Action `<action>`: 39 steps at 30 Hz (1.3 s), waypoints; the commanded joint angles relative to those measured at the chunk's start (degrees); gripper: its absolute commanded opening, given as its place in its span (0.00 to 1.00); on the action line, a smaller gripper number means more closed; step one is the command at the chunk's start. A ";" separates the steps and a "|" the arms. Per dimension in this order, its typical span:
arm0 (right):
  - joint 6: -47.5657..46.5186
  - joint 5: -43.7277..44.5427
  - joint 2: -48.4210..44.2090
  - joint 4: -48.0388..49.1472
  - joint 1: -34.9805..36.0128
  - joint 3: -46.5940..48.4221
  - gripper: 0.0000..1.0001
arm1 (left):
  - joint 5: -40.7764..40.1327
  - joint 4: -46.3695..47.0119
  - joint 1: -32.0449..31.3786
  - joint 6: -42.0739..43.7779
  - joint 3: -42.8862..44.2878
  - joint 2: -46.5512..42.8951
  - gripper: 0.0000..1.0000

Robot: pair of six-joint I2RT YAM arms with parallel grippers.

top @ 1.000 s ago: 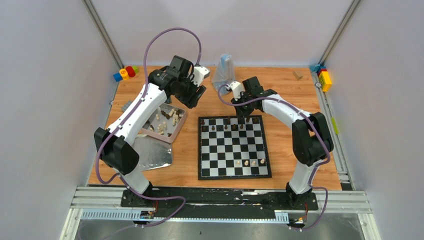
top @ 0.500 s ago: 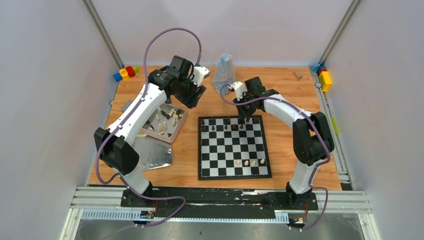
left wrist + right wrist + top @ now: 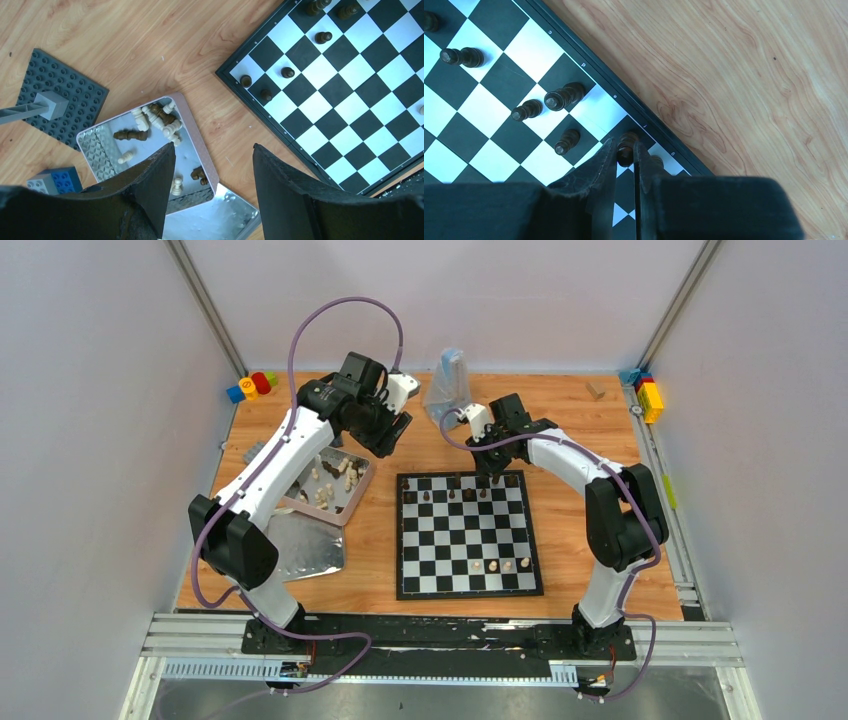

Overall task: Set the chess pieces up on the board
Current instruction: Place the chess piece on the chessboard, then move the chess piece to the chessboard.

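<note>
The board (image 3: 440, 570) lies at the table's middle. Several dark pieces (image 3: 450, 494) stand on its far rows and four cream pieces (image 3: 500, 566) near its front. My right gripper (image 3: 493, 478) is over the far edge of the board (image 3: 499, 85). In the right wrist view this gripper (image 3: 625, 145) is shut on a dark piece (image 3: 626, 150) over a far-row square, beside other dark pieces (image 3: 564, 95). My left gripper (image 3: 385, 445) is open and empty. In the left wrist view it (image 3: 212, 150) hangs over bare wood between the tin (image 3: 197, 145) and the board (image 3: 350, 100).
The silver tin (image 3: 350, 502) left of the board holds several loose cream and dark pieces (image 3: 160, 117); its lid (image 3: 305, 545) lies in front. A grey studded plate (image 3: 60, 107) and a blue brick (image 3: 62, 179) lie nearby. Coloured bricks (image 3: 252, 385) and a plastic bag (image 3: 448, 380) sit at the back.
My left gripper has not moved. My right gripper stays at the board's far edge with the dark piece in it.
</note>
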 commanded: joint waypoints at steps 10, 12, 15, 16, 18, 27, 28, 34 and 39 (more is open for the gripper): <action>-0.53 -1.31 1.57 -1.03 -0.15 0.30 0.02 | -0.07 1.57 0.23 0.88 -0.02 -2.36 0.66; -0.58 -1.18 1.81 -1.07 -0.21 0.37 0.03 | -0.08 1.55 0.23 0.86 -0.08 -2.41 0.66; -0.50 -1.13 1.95 -1.06 -0.20 0.44 0.09 | -0.13 1.65 0.28 0.86 -0.21 -2.45 0.66; -0.38 -1.13 1.86 -1.10 -0.22 0.43 0.14 | -0.14 1.66 0.29 0.90 -0.23 -2.45 0.66; -0.17 -1.42 1.52 -1.04 -0.21 0.69 0.29 | -0.15 1.65 0.32 0.96 -0.26 -2.45 0.67; 0.14 -2.94 -1.05 -1.12 -0.03 3.42 0.58 | -0.74 1.73 0.32 0.97 -0.10 -2.36 0.67; -0.08 -3.04 -1.33 -1.27 0.07 3.85 0.58 | -0.80 1.70 0.32 0.90 -0.02 -2.36 0.67; -1.15 -3.56 -2.46 -2.03 1.47 5.73 0.58 | -1.64 2.19 0.76 0.59 -0.02 -3.46 0.67; -1.20 -4.59 -0.84 -2.91 3.12 7.40 0.57 | -2.15 2.98 1.72 0.07 -0.29 -4.99 0.67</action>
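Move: The right gripper holds a dark chess piece upright over its dark square on the board's far rank, the third from the right end; the square lies straight below, about 4 cm down. Level with it, a rook-side piece stands some 3 cm to the right and a tall piece about 6 cm to the left; a pawn stands about 3 cm straight back. From the left gripper, that square lies roughly 17 cm right, 3 cm ahead and 18 cm down. Ease the right gripper down about 1 cm, drifting slightly back, to set the held dark piece on its far-rank square, then pause briefly. Open the fingers to a bit over half to let go of the piece, then lift nearly 3 cm while moving some 2 cm left, towards the tall piece on the same rank. ##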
